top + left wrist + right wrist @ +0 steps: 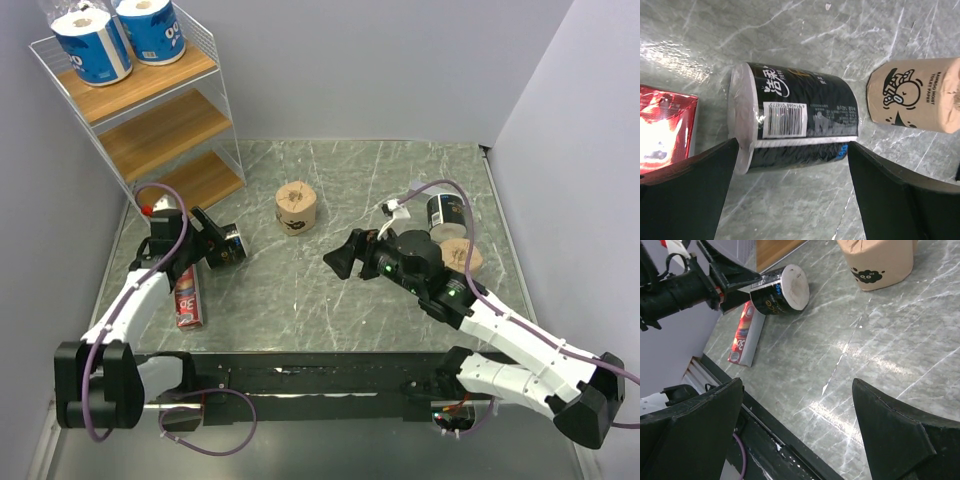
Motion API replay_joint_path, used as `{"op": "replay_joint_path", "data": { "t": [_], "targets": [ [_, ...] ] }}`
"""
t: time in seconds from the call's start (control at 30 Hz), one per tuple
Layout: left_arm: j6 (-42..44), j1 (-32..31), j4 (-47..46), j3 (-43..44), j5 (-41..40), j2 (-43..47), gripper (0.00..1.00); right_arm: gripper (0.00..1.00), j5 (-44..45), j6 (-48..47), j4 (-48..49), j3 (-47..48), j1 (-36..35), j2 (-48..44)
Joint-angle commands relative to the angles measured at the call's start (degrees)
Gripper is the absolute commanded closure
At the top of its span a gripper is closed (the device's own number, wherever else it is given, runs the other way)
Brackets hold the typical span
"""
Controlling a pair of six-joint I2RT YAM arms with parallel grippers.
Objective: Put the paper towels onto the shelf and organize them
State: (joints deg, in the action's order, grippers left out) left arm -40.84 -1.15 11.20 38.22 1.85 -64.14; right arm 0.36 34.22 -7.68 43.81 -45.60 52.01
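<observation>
The shelf [160, 125] stands at the back left, with two blue-wrapped paper towels [92, 47] [150, 30] on its top board. A black-wrapped roll [795, 122] lies on its side on the table, just ahead of my open left gripper [792, 167], whose fingers flank its near edge without touching. From above, that roll [233, 247] sits at the left gripper [212, 243]. A tan roll [296, 208] stands mid-table. My right gripper [340, 258] hovers open and empty over bare table [797, 390]. Behind the right arm are another black roll [444, 212] and a tan roll [461, 257], partly hidden.
A flat red box [188, 298] lies by the left arm, close to the black roll; it also shows in the left wrist view as the red box [665, 127]. The shelf's two lower boards [165, 130] are bare. Grey walls close in on both sides.
</observation>
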Motion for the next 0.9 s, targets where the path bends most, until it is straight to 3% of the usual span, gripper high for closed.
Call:
{"op": "replay_joint_path", "data": {
  "t": [0.0,0.27,0.6,0.87],
  "targets": [
    [-2.5,0.2,-5.4,-1.0,2.3,-2.1,0.03,0.04,0.0,-1.3,3.1,1.7,-0.1,1.0],
    [-1.9,0.2,-10.8,-2.4,4.9,-4.2,0.02,0.04,-1.7,-1.0,4.3,0.2,0.0,0.6],
    [-0.9,-0.4,-18.8,-4.4,10.8,1.8,0.01,0.04,-1.3,-0.9,4.2,-0.4,-0.1,-1.0],
    [0.4,-5.4,-20.4,0.6,10.9,-2.2,0.01,0.04,-1.2,-0.8,3.5,-0.7,0.0,-2.1]
  ]
}}
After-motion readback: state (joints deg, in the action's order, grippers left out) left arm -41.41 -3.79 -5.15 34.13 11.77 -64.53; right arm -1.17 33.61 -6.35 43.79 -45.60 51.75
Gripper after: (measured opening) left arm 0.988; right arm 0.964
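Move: The black-labelled paper roll lies on its side, its middle about 4 cm ahead of the left hand, 5 cm to its right and 5 cm below. The brown paper roll stands some 10 cm beyond it and 17 cm to its right; the red box lies about 11 cm back from it and 8 cm to its left; the shelf's lowest board is roughly 16 cm ahead and 3 cm left of the hand. From the right hand the black roll lies about 13 cm ahead, 29 cm left and 17 cm below. The black roll is nudged round by the open left gripper, a fingertip against its barcode end. The left hand first dips about 2 cm beside it, then rises some 5 cm while sweeping nearly 5 cm right and a little forward, towards the brown roll. The fingertips tip up and the wrist turns clockwise, each about 10 degrees; the fingers stay wide open. ##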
